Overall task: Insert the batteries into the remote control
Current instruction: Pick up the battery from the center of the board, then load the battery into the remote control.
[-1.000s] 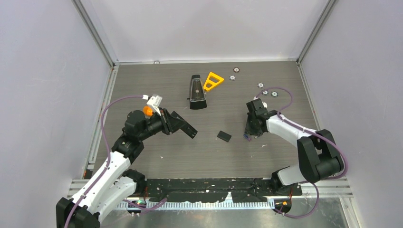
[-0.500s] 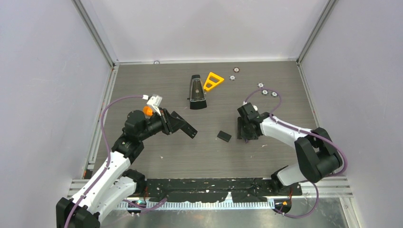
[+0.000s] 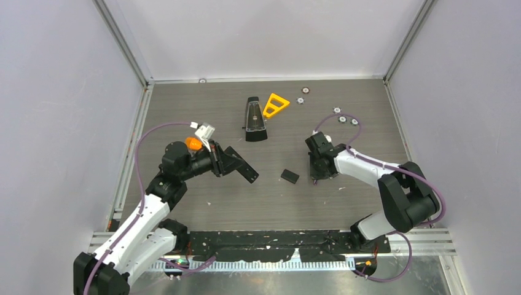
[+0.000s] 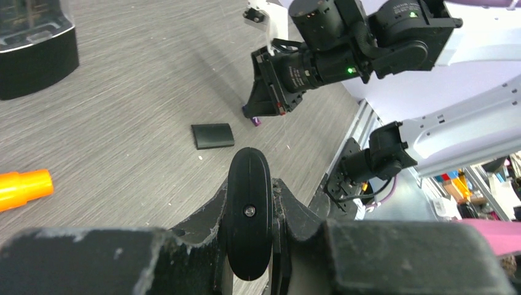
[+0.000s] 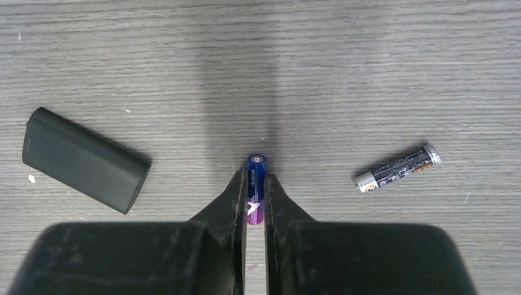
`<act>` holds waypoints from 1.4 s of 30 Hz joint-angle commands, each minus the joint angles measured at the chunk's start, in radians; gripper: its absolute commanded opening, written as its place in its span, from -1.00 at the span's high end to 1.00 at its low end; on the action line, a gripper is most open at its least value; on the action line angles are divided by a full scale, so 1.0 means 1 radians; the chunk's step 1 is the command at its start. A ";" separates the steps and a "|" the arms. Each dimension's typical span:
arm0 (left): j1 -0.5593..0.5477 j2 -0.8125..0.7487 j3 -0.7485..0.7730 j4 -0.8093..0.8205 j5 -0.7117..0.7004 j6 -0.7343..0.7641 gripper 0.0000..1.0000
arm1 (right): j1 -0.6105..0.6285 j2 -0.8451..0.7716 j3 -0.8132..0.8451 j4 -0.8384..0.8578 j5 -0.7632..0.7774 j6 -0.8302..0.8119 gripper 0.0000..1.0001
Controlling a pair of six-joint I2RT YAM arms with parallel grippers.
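My left gripper (image 4: 250, 193) is shut on the remote control (image 4: 249, 215), a slim black bar seen end-on between the fingers and held above the table (image 3: 241, 166). To its right, my right gripper (image 5: 256, 178) is down at the table and shut on a purple-blue battery (image 5: 256, 184), whose dark end pokes out past the fingertips. The left wrist view shows that gripper (image 4: 261, 107) with the battery (image 4: 255, 121) at its tip. A second battery (image 5: 398, 168), dark with a silver cap, lies on the table to the right of it.
A small black cover piece (image 3: 289, 176) lies between the two grippers, just left of the right one (image 5: 83, 161). Farther back stand a tapered black case (image 3: 252, 118) and a yellow triangle (image 3: 274, 105). Small silver discs (image 3: 336, 110) lie at the back right. An orange cylinder (image 4: 23, 187) shows at the left.
My right gripper moved a little left and shut on the purple-blue battery. The left arm with the remote shifted slightly right.
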 commanded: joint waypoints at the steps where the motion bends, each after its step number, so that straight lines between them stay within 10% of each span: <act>1: 0.004 0.017 0.013 0.161 0.105 -0.011 1.00 | 0.015 -0.043 -0.007 0.021 0.029 0.013 0.86; 18: 0.003 0.114 0.024 0.423 0.226 -0.342 1.00 | 0.306 -0.628 0.119 0.241 -0.135 -0.091 0.89; 28: 0.003 0.184 -0.003 0.638 0.222 -0.650 1.00 | 0.593 -0.574 0.286 0.231 -0.044 -0.263 0.89; 42: 0.003 0.130 0.013 0.539 0.207 -0.723 1.00 | 0.670 -0.452 0.357 0.247 -0.021 -0.306 0.88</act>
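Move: The right gripper already pinches the blue-purple battery at the board; the open battery compartment of the remote control, held in the left gripper, lies roughly 23 cm to its left, 6 cm back and 19 cm up. On the board, the black cover is about 9 cm left and 1 cm ahead of the right gripper, and the second battery about 8 cm right, 1 cm ahead. From the left gripper the held battery is some 27 cm right, 3 cm ahead and 21 cm below. Keep the right gripper shut on the battery and lift it clear of the board, about 30 cm up while sweeping 20 cm left and somewhat back, swinging the fingers from pointing down to pointing left at the remote's open compartment; sink a few centimetres at the end. Keep hold of the remote with the left gripper, raise it about 7 cm, draw it slightly right, and turn the wrist some 30 degrees. ##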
